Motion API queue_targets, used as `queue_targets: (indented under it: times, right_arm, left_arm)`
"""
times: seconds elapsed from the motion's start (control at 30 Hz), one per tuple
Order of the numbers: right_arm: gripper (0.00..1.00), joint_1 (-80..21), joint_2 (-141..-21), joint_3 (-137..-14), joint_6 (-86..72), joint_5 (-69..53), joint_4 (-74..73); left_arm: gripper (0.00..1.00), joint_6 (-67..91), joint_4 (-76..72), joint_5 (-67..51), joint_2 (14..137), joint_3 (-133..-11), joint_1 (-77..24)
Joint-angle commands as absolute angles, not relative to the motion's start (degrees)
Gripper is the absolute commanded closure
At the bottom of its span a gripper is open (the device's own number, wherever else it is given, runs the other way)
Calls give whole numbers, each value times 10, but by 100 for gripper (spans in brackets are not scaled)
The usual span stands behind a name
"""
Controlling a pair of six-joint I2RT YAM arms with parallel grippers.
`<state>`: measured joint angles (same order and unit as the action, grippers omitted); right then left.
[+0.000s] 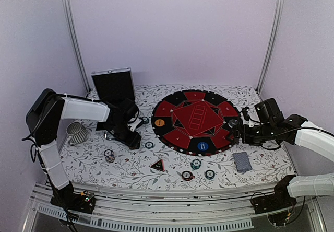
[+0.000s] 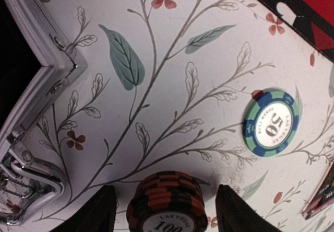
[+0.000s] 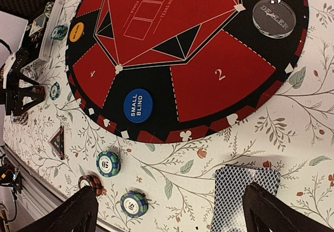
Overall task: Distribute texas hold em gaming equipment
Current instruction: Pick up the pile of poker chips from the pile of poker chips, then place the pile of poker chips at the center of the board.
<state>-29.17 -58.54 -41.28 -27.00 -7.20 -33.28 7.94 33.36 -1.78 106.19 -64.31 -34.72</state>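
In the left wrist view a stack of red-and-black poker chips (image 2: 166,206) stands between my left gripper's (image 2: 164,190) fingers, with a gap on each side. A teal chip (image 2: 271,122) lies flat to the right. From above, that gripper (image 1: 133,138) hangs low left of the mat, and the stack is hidden under it. My right gripper (image 3: 171,190) is open over the cloth, with the playing cards (image 3: 245,195) by its right finger. Teal chips (image 3: 108,163), a teal stack (image 3: 134,203), a red-black chip (image 3: 90,184) and the triangle (image 3: 57,140) lie nearby. The blue button (image 3: 138,105), orange button (image 3: 76,32) and dealer button (image 3: 274,16) sit on the mat.
The round red-and-black mat (image 1: 195,106) fills the middle. A black case (image 1: 112,85) stands open at the back left, and its corner (image 2: 31,85) is close to my left gripper. A ribbed metal cup (image 1: 77,132) and another chip stack (image 1: 109,154) are at the left.
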Motion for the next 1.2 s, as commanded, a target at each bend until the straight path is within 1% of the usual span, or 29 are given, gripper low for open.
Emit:
queue_targets:
  times: [0.0, 0.1, 0.23, 0.27, 0.3, 0.33, 0.37, 0.4, 0.57, 0.83, 0.97, 1.17]
  right_arm:
    - [1, -291, -580, -414, -269, -73, -333]
    - [1, -291, -579, -414, -270, -73, -334]
    - [1, -291, -578, -414, -269, -72, -335]
    - [1, -291, -578, -414, -269, -72, -334]
    - [1, -291, -578, -414, -269, -72, -334]
    - [1, -291, -579, -414, -269, -71, -334]
    - [1, -291, -580, -414, -269, -71, -334]
    - [1, -291, -580, -415, -270, -71, -334]
    - [1, -291, -580, -415, -269, -71, -335]
    - [1, -291, -580, -415, -269, -70, -335]
    - [1, -291, -578, -413, -270, -68, -334]
    - [1, -291, -577, -412, -269, -68, -336]
  left_arm:
    - [39, 79, 367, -30, 1083, -627, -364]
    - [47, 77, 367, -35, 1084, -625, -365]
    - [61, 76, 369, -46, 1078, -622, -367]
    - [66, 75, 370, -49, 1077, -621, -368]
    - [74, 73, 370, -51, 1076, -621, -368]
    - [83, 72, 370, -52, 1075, -622, -368]
    - [95, 72, 370, -50, 1074, -624, -369]
    - [100, 72, 370, -45, 1073, -626, -370]
    - [100, 69, 375, -21, 1062, -657, -378]
    - [100, 45, 395, -4, 1083, -755, -384]
    - [100, 27, 397, 11, 1117, -803, -382]
    - [100, 13, 415, 16, 1207, -889, -373]
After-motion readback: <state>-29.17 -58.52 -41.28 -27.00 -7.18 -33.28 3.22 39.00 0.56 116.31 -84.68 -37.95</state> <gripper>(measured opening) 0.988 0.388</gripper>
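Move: Right between the left hand's open fingers stands the pile of poker chips (red and black, 100). The single green chip lies about 7 cm to the right, 1 cm farther out and 2 cm below; the green pile some 13 cm ahead and 5 cm right, the orange big blind disc about 12 cm ahead and 11 cm right. The case handle is 5 cm ahead, 8 cm left. From the right hand the red pile lies roughly 39 cm left, 6 cm ahead, 12 cm lower. Closing on the red-and-black pile, the left fingers pinch its sides while the hand eases back by less than a centimetre. Keeping that grip, the hand then lifts about 4.5 cm and swings right and forward, some 6 cm each way, towards the orange big blind disc, turning slightly clockwise and sinking a little again at the end. ##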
